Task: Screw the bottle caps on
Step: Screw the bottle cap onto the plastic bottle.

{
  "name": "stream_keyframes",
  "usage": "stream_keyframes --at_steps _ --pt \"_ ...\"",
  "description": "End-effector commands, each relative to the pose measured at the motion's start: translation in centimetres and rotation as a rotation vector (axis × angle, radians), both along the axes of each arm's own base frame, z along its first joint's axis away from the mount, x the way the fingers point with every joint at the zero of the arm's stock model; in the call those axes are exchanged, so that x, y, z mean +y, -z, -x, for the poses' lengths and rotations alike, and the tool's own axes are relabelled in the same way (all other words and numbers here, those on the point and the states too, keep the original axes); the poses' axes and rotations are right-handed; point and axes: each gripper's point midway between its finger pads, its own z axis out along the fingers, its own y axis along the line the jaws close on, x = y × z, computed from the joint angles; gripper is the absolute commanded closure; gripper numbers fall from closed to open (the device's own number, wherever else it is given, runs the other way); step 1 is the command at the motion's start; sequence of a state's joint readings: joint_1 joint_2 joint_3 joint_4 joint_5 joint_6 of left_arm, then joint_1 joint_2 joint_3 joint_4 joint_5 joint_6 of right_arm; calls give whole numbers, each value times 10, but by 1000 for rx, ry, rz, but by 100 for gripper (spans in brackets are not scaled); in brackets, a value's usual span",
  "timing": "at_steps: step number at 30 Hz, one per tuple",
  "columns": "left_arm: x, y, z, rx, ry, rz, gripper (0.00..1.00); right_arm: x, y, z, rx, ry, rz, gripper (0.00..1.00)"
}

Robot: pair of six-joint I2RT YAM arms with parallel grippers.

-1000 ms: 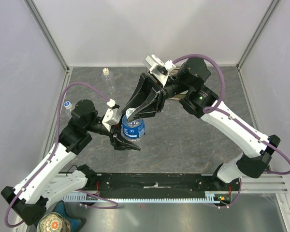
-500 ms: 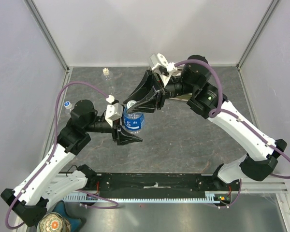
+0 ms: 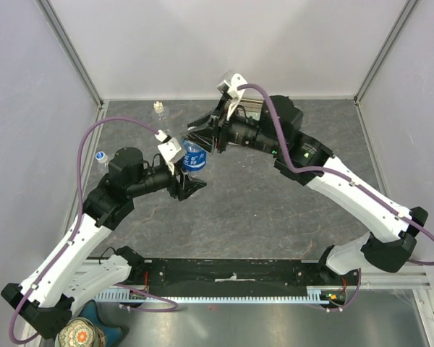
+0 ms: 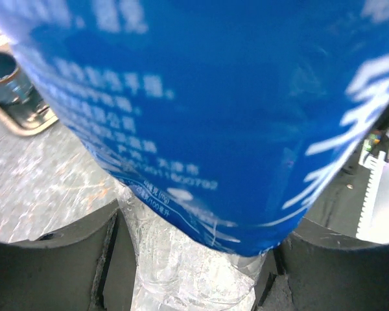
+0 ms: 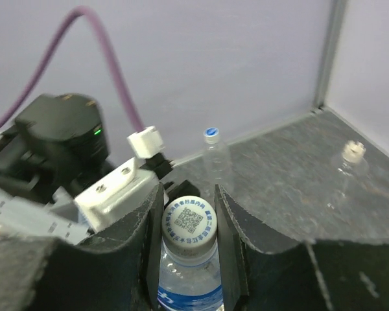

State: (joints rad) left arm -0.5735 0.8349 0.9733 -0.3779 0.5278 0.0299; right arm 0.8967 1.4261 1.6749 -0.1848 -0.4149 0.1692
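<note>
A clear bottle with a blue label (image 3: 194,158) is held off the table, tilted, with my left gripper (image 3: 189,168) shut on its body. In the left wrist view the blue label (image 4: 214,110) fills the frame, and the dark fingers (image 4: 52,259) press the bottle's clear lower part on both sides. A white bottle cap (image 5: 189,221) with a printed code sits on the bottle's neck. My right gripper (image 5: 188,212) is shut on this cap, reaching in from the back right (image 3: 200,137).
A clear bottle with a cream cap (image 3: 158,109) stands at the back of the table, also seen as the far bottle (image 5: 352,159). Another bottle with a blue-and-white cap (image 3: 100,157) stands by the left wall. A patterned bowl (image 3: 76,335) sits below the near rail.
Both arms have carried the bottle toward the back of the table. The bottle has tipped from upright to tilted. The right gripper has swung from a slant to nearly level.
</note>
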Motion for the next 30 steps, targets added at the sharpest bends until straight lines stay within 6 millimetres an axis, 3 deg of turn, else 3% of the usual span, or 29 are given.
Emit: stream_keyframes --at_steps 1,3,4,7,8,10,11,13,14,19,20,23,26,27,28,29,30 --pt "25 -99 -41 -297 -252 156 98 25 121 6 321 190 294 98" --pt "32 -95 -50 -293 -313 140 98 27 125 -6 336 312 304 94" --pt "34 -93 -52 -290 -325 134 98 32 125 -2 340 330 303 93" --pt "36 -90 -54 -292 -342 130 98 37 119 -6 346 415 271 78" --pt "37 -89 -55 -289 -343 128 98 40 112 -7 340 420 256 71" --pt "35 -87 -53 -284 -333 131 98 41 107 -12 330 448 254 67" --pt "35 -86 -53 -283 -331 128 98 41 90 -13 317 453 222 62" --pt "34 -83 -53 -281 -323 122 98 37 77 -16 294 471 218 56" --pt "34 -81 -53 -282 -321 116 98 37 53 -13 274 442 179 52" --pt "34 -70 -53 -269 -317 98 98 21 -5 7 202 346 94 32" --pt "34 -68 -53 -267 -314 98 98 19 -11 12 190 318 86 25" --pt "33 -65 -52 -260 -309 96 98 3 -23 16 165 305 77 16" --pt "27 -66 -46 -259 -257 102 98 -17 -29 12 143 294 76 12" --pt "24 -65 -42 -257 -235 106 98 -18 -32 21 137 219 76 11" --pt "20 -64 -38 -252 -203 110 98 -30 -39 13 124 216 61 11" --pt "11 -60 -27 -238 -116 112 98 -32 -50 18 87 154 40 10" --pt "5 -58 -19 -231 -64 117 98 -29 -56 45 47 -36 31 10"
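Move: The right hand already pinches the white cap, which sits between its finger pads on the bottle's neck; the bottle's middle is about 10 cm straight below. The left hand already grips the bottle under its blue label, with the cap some 14 cm above it and 1 cm ahead. From the right hand, a bottle with a cream cap stands about 29 cm ahead, 14 cm left, and a blue-capped bottle about 9 cm ahead, 30 cm left, both some 35 cm lower. Carrying cap and bottle together some 4 cm forward, a little to the left and slightly down, the hands turn against each other, the right keeping its pinch on the cap and twisting it about 30 degrees clockwise while the left keeps hold of the bottle and turns counter-clockwise. Then the right fingers let go of the cap, open wide and draw back, to the right and up from it, its wrist starting to unwind, while the left hand, still gripping the bottle, lifts it about 5 cm and tilts its fingers up a little. ##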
